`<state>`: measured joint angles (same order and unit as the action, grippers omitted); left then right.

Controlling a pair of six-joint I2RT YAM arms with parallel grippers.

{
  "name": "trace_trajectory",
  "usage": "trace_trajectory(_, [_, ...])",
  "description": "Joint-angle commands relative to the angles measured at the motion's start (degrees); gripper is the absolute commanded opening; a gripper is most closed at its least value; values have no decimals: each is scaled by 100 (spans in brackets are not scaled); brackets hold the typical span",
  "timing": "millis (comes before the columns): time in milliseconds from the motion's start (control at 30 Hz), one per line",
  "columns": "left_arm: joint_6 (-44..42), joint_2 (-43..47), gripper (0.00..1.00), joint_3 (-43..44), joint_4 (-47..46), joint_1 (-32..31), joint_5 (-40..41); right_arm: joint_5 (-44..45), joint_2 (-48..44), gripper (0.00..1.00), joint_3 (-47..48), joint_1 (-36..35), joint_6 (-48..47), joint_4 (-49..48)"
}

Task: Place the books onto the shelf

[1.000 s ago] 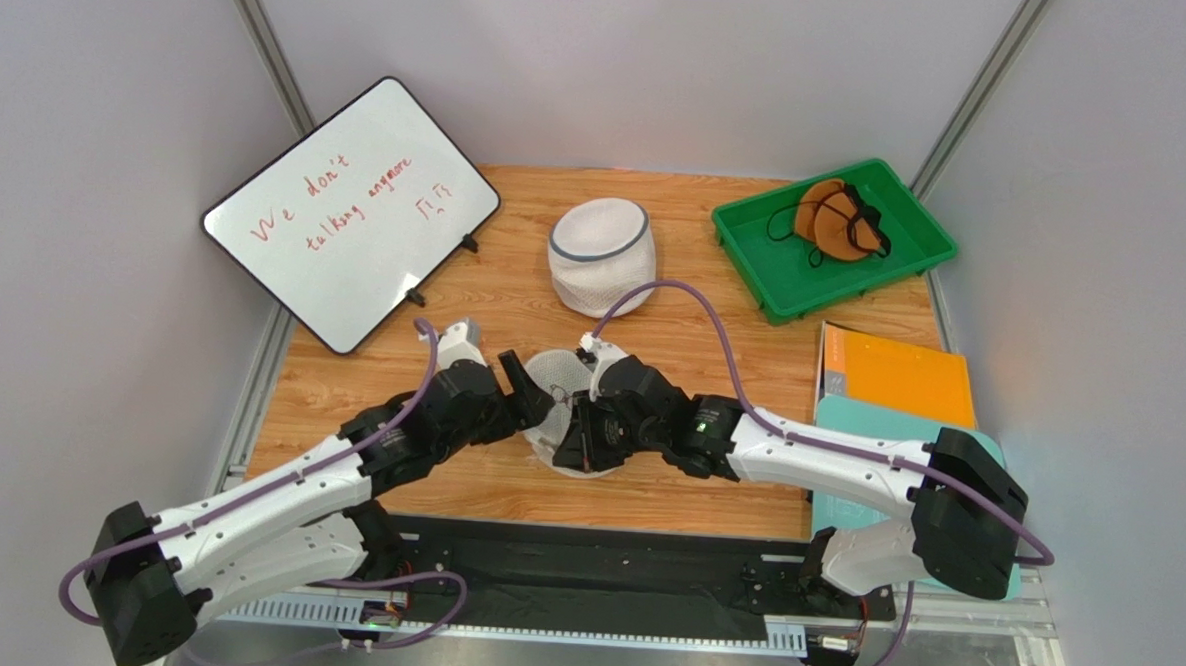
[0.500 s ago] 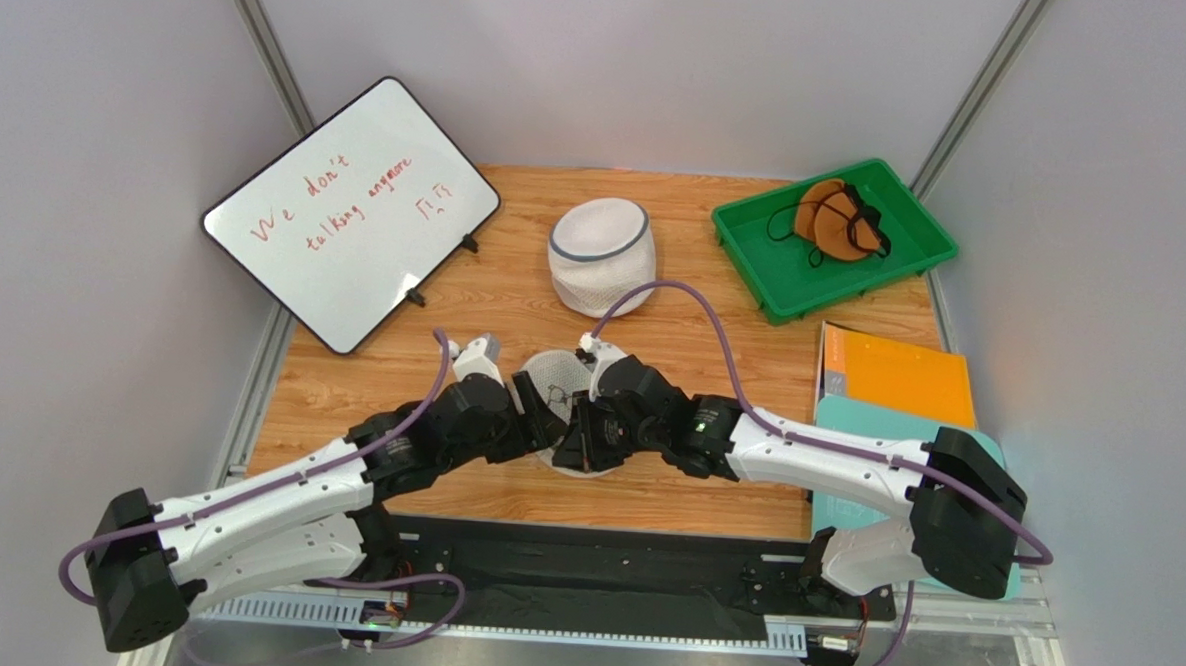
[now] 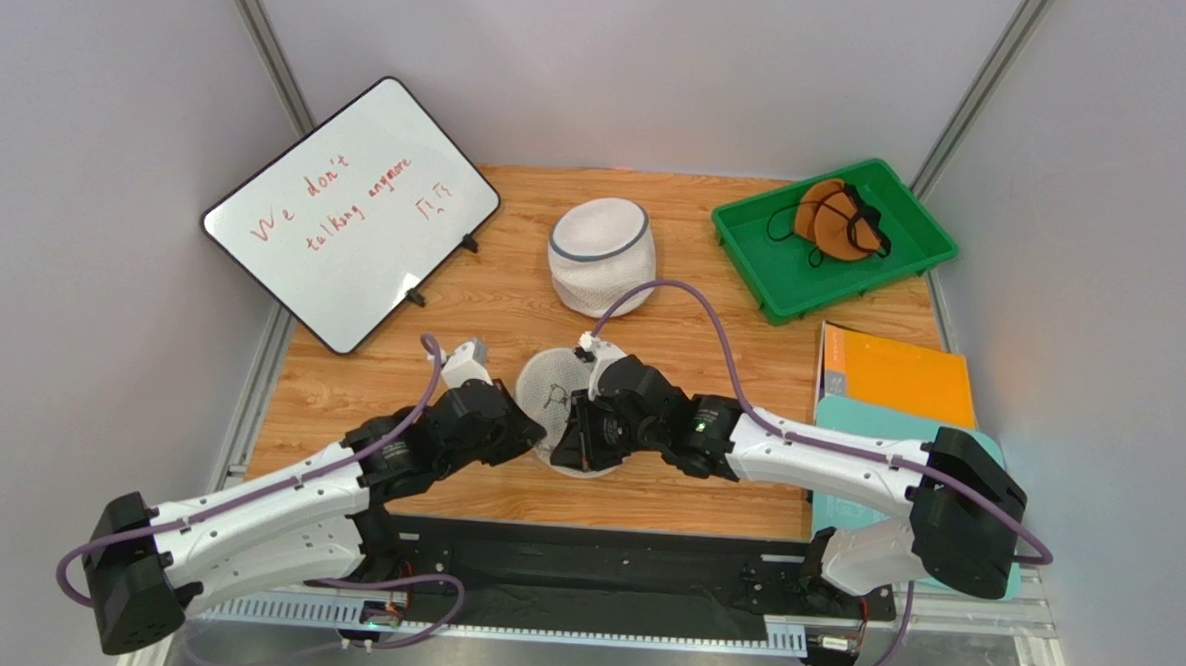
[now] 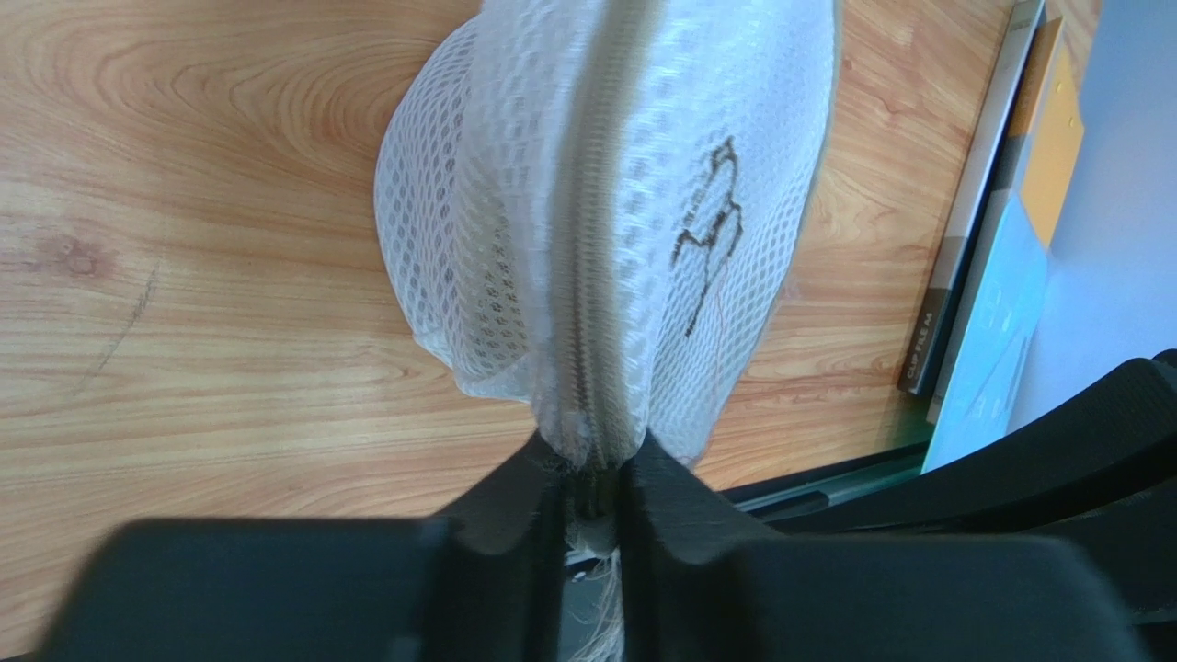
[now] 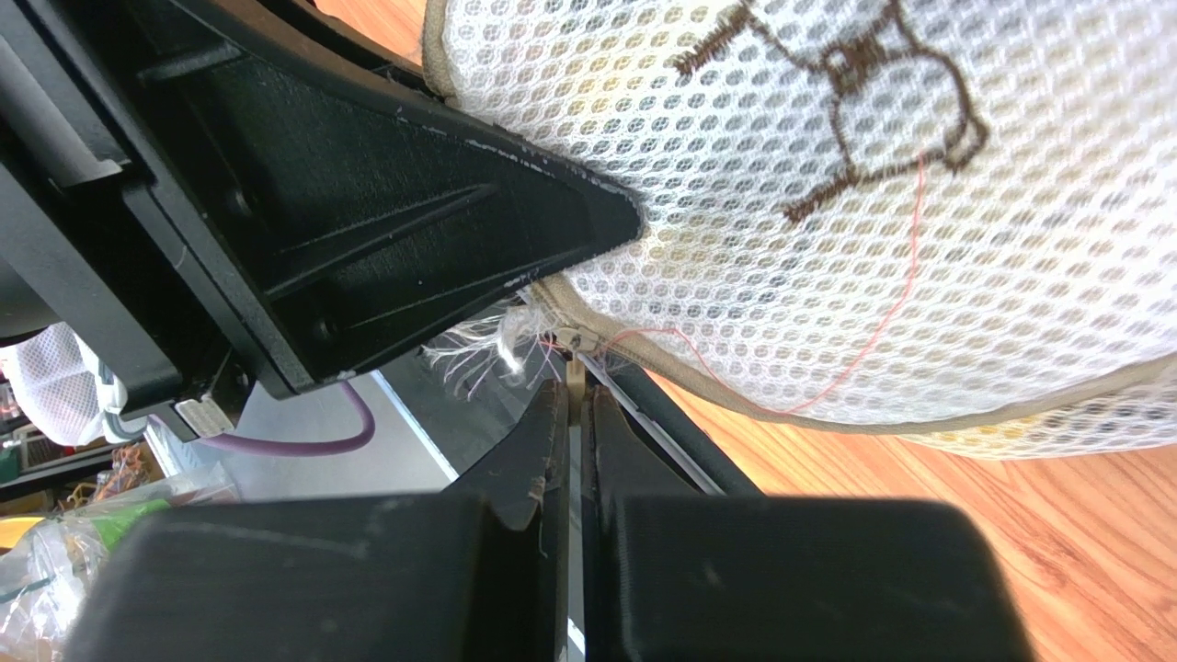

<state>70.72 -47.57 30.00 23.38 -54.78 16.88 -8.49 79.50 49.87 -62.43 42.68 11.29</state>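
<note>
Two books, one orange and one teal, lie stacked at the table's right edge; their spines also show in the left wrist view. The shelf is out of view. Both grippers meet at a white mesh bag in the middle of the table. My left gripper is shut on the near end of the zipper seam of the mesh bag. My right gripper is shut on a small tan tab at the rim of the mesh bag, next to the left gripper's finger.
A whiteboard leans at the back left. A second white mesh pouch stands behind the bag. A green tray at the back right holds a brown item. The black rail runs along the near edge.
My left gripper has slid toward the near edge of the mesh bag and closed on its zipper seam. The right gripper has stayed shut in place.
</note>
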Motion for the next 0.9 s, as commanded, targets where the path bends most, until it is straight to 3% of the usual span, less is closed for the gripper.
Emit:
trace_trajectory(0, [-14, -6, 12, 59, 229, -15, 394, 40, -190, 0, -65, 21, 56, -136])
trace_trajectory(100, [-14, -50, 0, 76, 238, -6, 438, 67, -251, 0, -144, 21, 65, -118])
trace_trajectory(267, [-40, -77, 0, 85, 194, 29, 456, 111, -348, 0, -284, 21, 74, -66])
trace_trajectory(633, [-673, -103, 0, 41, -219, 741, -238, 304, -664, 0, -610, 21, 74, 145])
trace_trajectory(867, [-1164, -445, 0, -12, -764, 1286, -1230, 331, -717, 0, -584, 21, 48, 198])
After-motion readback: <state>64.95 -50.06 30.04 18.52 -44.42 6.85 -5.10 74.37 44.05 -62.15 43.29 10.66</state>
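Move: The zip pull of the mesh bag is already pinched in the right fingertips; from the left hand it lies about 4 cm back and 4 cm to the right, at nearly the same height. The bag's zip edge already runs between the left fingers, which aren't fully shut. The bag's middle is roughly 8 cm ahead of the right hand, 1 cm left and 5 cm lower; a second mesh bag stands some 27 cm ahead of it and 4 cm right. The bag's zip edge is pinched fast as the left fingers finish closing on it, and the zip pull, still gripped by the right fingers, is drawn about 2.5 cm to the right and 1 cm down, away from the left hand. Partway through, the left hand eases forward, also some 2.5 cm, keeping its pinch. ##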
